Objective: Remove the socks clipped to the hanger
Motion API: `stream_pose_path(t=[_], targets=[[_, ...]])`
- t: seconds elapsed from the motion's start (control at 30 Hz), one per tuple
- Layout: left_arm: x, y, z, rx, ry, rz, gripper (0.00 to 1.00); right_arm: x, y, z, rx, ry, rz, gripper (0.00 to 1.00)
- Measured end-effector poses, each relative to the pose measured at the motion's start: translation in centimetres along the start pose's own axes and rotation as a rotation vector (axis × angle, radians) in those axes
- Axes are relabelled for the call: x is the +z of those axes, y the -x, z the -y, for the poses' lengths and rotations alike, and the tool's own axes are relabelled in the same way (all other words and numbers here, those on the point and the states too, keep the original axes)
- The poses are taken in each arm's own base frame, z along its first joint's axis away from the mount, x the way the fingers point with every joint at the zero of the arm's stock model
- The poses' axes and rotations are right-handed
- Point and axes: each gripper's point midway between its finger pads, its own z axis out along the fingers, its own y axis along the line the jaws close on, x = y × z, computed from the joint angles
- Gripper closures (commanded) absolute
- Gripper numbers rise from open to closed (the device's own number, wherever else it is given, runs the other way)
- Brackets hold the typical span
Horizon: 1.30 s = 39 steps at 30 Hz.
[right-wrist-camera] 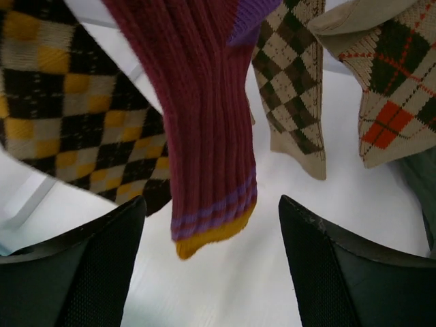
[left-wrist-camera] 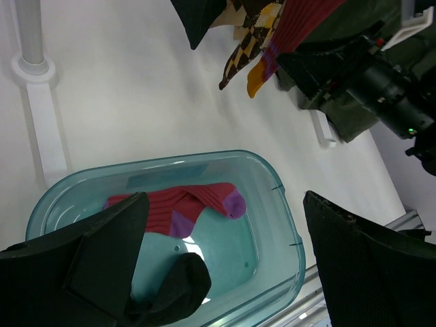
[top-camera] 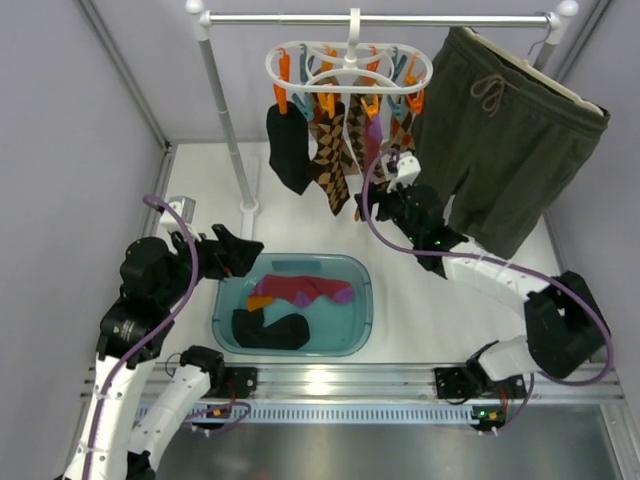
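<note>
The white ring hanger (top-camera: 349,66) with orange and teal pegs hangs from the rail. Clipped to it are a black sock (top-camera: 288,148), argyle socks (top-camera: 333,160) and a maroon sock with purple stripes and an orange cuff (top-camera: 371,148). In the right wrist view the maroon sock (right-wrist-camera: 208,136) hangs just ahead of my open right gripper (right-wrist-camera: 211,272), its cuff between the fingers and untouched, with argyle socks (right-wrist-camera: 61,102) either side. My left gripper (left-wrist-camera: 225,266) is open and empty above the teal tub (left-wrist-camera: 286,225).
The tub (top-camera: 360,310) holds a maroon and purple sock (top-camera: 300,290) and a black sock (top-camera: 270,330). Olive-green shorts (top-camera: 505,130) hang at the right of the rail (top-camera: 450,18). The rack's white pole (top-camera: 225,110) stands at the left.
</note>
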Motion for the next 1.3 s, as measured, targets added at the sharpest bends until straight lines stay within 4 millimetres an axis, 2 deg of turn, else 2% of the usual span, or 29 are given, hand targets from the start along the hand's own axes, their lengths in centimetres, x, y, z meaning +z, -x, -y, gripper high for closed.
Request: stream_pose_path(t=[0.07, 0.17, 0.2, 0.3, 0.4, 0.57, 0.63, 0.7, 0.77, 0.87, 0.97, 1.17, 1.3], targets=[[0.0, 0.1, 0.1, 0.006, -0.003, -0.002, 0.01, 1.5, -0.7, 0.3, -0.010, -0.036, 0.008, 0.29], [0.3, 0.5, 0.2, 0.022, -0.006, -0.003, 0.01, 3.5, -1.9, 0.7, -0.020, -0.079, 0.009, 0.42], [0.4, 0.7, 0.2, 0.027, -0.004, -0.003, 0.01, 4.0, -2.3, 0.9, -0.022, -0.096, 0.012, 0.55], [0.6, 1.6, 0.3, 0.042, 0.004, 0.004, 0.01, 5.0, -2.3, 0.9, -0.037, -0.133, 0.040, 0.82], [0.8, 3.2, 0.8, 0.055, 0.012, 0.022, 0.01, 5.2, -1.5, 0.3, -0.042, -0.152, 0.086, 1.00], [2.0, 8.1, 3.0, 0.092, -0.009, 0.064, 0.01, 4.8, 0.0, -1.4, -0.032, -0.163, 0.161, 1.00], [3.0, 10.1, 4.6, 0.110, -0.030, 0.077, 0.01, 4.3, 0.0, -2.5, -0.034, -0.160, 0.171, 1.00], [4.0, 11.0, 7.1, 0.139, -0.071, 0.082, 0.01, 3.5, -0.2, -3.8, -0.038, -0.151, 0.175, 1.00], [5.4, 11.0, 10.4, 0.185, -0.114, 0.069, 0.02, 2.6, -0.5, -4.9, -0.043, -0.139, 0.175, 1.00], [7.1, 9.8, 15.8, 0.254, -0.148, 0.055, 0.01, 1.1, -0.6, -5.9, -0.041, -0.134, 0.178, 1.00], [8.7, 8.6, 19.5, 0.305, -0.137, 0.059, 0.01, 0.1, -0.2, -6.2, -0.039, -0.138, 0.189, 1.00], [12.7, 10.3, 21.2, 0.384, 0.068, 0.163, 0.01, -0.8, -0.2, -7.0, -0.077, -0.136, 0.188, 1.00], [15.1, 10.9, 21.2, 0.448, 0.200, 0.211, 0.01, -1.2, -0.6, -8.1, -0.117, -0.118, 0.179, 1.00]])
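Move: The red sock's toe hangs about 5 cm ahead of the right hand, 2 cm left and just below. The yellow-checked sock's middle is some 6 cm ahead of that hand, 7 cm left, 6 cm up. From the left hand, the red sock's orange clip lies about 17 cm ahead, 22 cm right, 19 cm up; the checked sock's clip is 8 cm left of it, level in depth and height. Right hand pinches the red sock's toe, draws 9 cm back; open left swings right, up towards its clip. ##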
